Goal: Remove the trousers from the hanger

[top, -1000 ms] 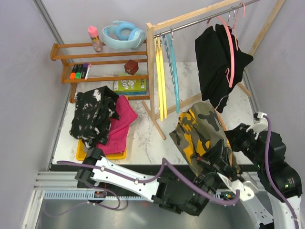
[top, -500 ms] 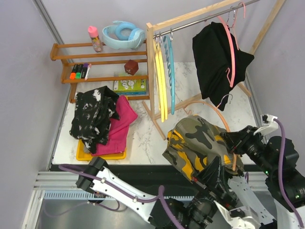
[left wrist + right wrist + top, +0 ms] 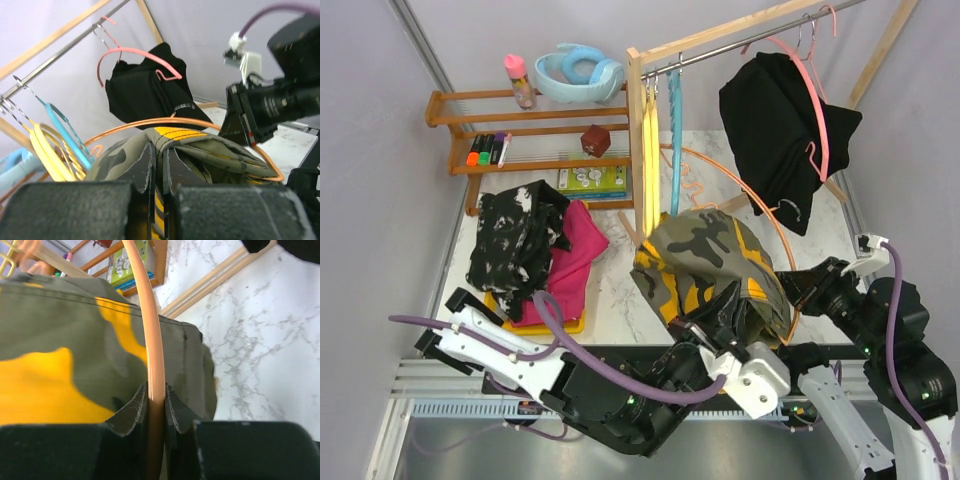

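The olive-and-yellow camouflage trousers (image 3: 705, 262) hang bunched on a big orange hanger (image 3: 772, 222), held above the table's front edge. My left gripper (image 3: 723, 303) is shut on a fold of this cloth, seen close in the left wrist view (image 3: 160, 160). My right gripper (image 3: 792, 293) is shut on the hanger's orange rod (image 3: 150, 330), with the camouflage trousers (image 3: 60, 350) draped to its left. Black trousers (image 3: 780, 130) hang on a pink hanger (image 3: 817, 110) on the rail. Black speckled trousers (image 3: 515, 240) and magenta trousers (image 3: 575, 262) lie piled at the left.
The pile lies on a yellow tray (image 3: 490, 322). A wooden clothes rack (image 3: 638, 140) carries yellow hangers (image 3: 650, 150) and a blue hanger (image 3: 673, 130). A wooden shelf (image 3: 535, 160) at the back left holds markers, a red block, a book, a pink bottle and a blue ring.
The camouflage trousers and orange hanger have moved left and back toward the rack, with both grippers still holding. The left arm has swung left. The black trousers swayed slightly.
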You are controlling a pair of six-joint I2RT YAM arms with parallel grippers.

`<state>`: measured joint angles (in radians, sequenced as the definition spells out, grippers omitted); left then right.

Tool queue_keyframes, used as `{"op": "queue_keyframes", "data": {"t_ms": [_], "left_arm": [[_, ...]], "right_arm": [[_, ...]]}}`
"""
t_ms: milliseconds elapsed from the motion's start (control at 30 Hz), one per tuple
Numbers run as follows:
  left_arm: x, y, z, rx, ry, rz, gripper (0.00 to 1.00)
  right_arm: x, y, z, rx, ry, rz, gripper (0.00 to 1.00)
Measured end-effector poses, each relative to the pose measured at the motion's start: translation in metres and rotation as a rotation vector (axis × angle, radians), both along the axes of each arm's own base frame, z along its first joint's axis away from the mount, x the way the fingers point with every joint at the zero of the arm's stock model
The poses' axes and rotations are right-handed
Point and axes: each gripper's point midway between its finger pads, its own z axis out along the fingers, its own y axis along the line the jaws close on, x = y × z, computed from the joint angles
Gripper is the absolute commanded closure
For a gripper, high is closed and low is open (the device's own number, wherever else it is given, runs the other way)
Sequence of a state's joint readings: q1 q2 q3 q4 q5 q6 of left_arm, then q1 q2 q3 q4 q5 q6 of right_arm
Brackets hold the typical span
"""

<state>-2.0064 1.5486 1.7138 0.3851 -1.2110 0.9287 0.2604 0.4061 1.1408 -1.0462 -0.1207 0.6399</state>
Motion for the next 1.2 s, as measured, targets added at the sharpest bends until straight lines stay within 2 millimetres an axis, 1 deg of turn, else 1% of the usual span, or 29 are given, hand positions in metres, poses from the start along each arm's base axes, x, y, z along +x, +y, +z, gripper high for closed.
{"op": "queue_keyframes", "data": {"t_ms": [67, 100, 167, 267, 333, 400, 633, 733, 833, 933, 1033, 1100, 1200], "left_arm": [[-0.001, 0.0, 0.018, 0.024, -0.007, -0.021, 0.98], [-0.002, -0.001, 0.023, 0.039, -0.012, -0.022, 0.98], [-0.006, -0.007, 0.028, 0.073, -0.028, -0.024, 0.98], [-0.021, -0.019, 0.034, 0.1, -0.053, -0.054, 0.98], [-0.025, -0.021, 0.04, 0.099, -0.062, -0.068, 0.98], [-0.024, -0.019, 0.042, 0.102, -0.063, -0.066, 0.98], [-0.026, -0.024, 0.042, 0.065, -0.071, -0.076, 0.98], [-0.026, -0.023, 0.048, 0.037, -0.077, -0.075, 0.98], [-0.027, -0.018, 0.055, 0.0, -0.083, -0.095, 0.98], [-0.027, -0.006, 0.058, -0.033, -0.076, -0.105, 0.98], [-0.024, 0.006, 0.056, -0.063, -0.063, -0.107, 0.98], [-0.02, 0.014, 0.052, -0.079, -0.046, -0.096, 0.98], [-0.016, 0.016, 0.05, -0.085, -0.038, -0.083, 0.98]], "right_arm": [[0.003, 0.004, -0.008, 0.028, 0.018, 0.004, 1.0], [0.006, 0.007, -0.009, 0.053, 0.019, 0.003, 1.0], [0.009, 0.009, -0.01, 0.07, 0.008, 0.004, 1.0], [0.013, 0.007, -0.015, 0.06, -0.003, -0.004, 1.0], [0.014, 0.008, -0.016, 0.052, -0.021, 0.001, 1.0], [0.016, 0.008, -0.011, 0.055, -0.05, 0.001, 1.0], [0.017, 0.002, -0.007, 0.024, -0.1, -0.016, 1.0], [0.014, -0.002, 0.004, 0.009, -0.137, -0.024, 1.0], [0.006, -0.009, 0.025, -0.012, -0.188, -0.038, 1.0], [-0.001, -0.017, 0.048, -0.045, -0.226, -0.057, 1.0], [-0.003, -0.023, 0.064, -0.091, -0.246, -0.068, 1.0], [-0.003, -0.027, 0.069, -0.13, -0.258, -0.069, 1.0], [-0.004, -0.031, 0.069, -0.175, -0.27, -0.069, 1.0]]}}
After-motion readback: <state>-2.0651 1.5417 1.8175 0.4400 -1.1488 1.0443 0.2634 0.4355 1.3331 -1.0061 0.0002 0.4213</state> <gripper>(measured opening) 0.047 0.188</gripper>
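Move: The camouflage trousers are pinched in the left fingers; their middle lies about 9 cm ahead, 1 cm right and 10 cm below. From the right hand, which grips the orange hanger near its near end, the trousers' middle is about 12 cm left, 1 cm back and 6 cm up, and the hanger's middle roughly 9 cm ahead and 6 cm left. From there too, the black trousers hang some 24 cm ahead and 2 cm left, the blue hanger 22 cm ahead and 17 cm left. Keep the orange hanger gripped in the right fingers: ease it about 2 cm forward and slightly down, then lift it some 8 cm, drawing it back and to the right while tipping the fingertips up about 15 degrees. Meanwhile raise the left gripper 5 cm with the trousers still pinched, first back and right a little, then leftward, so the hands finish farther apart sideways. ##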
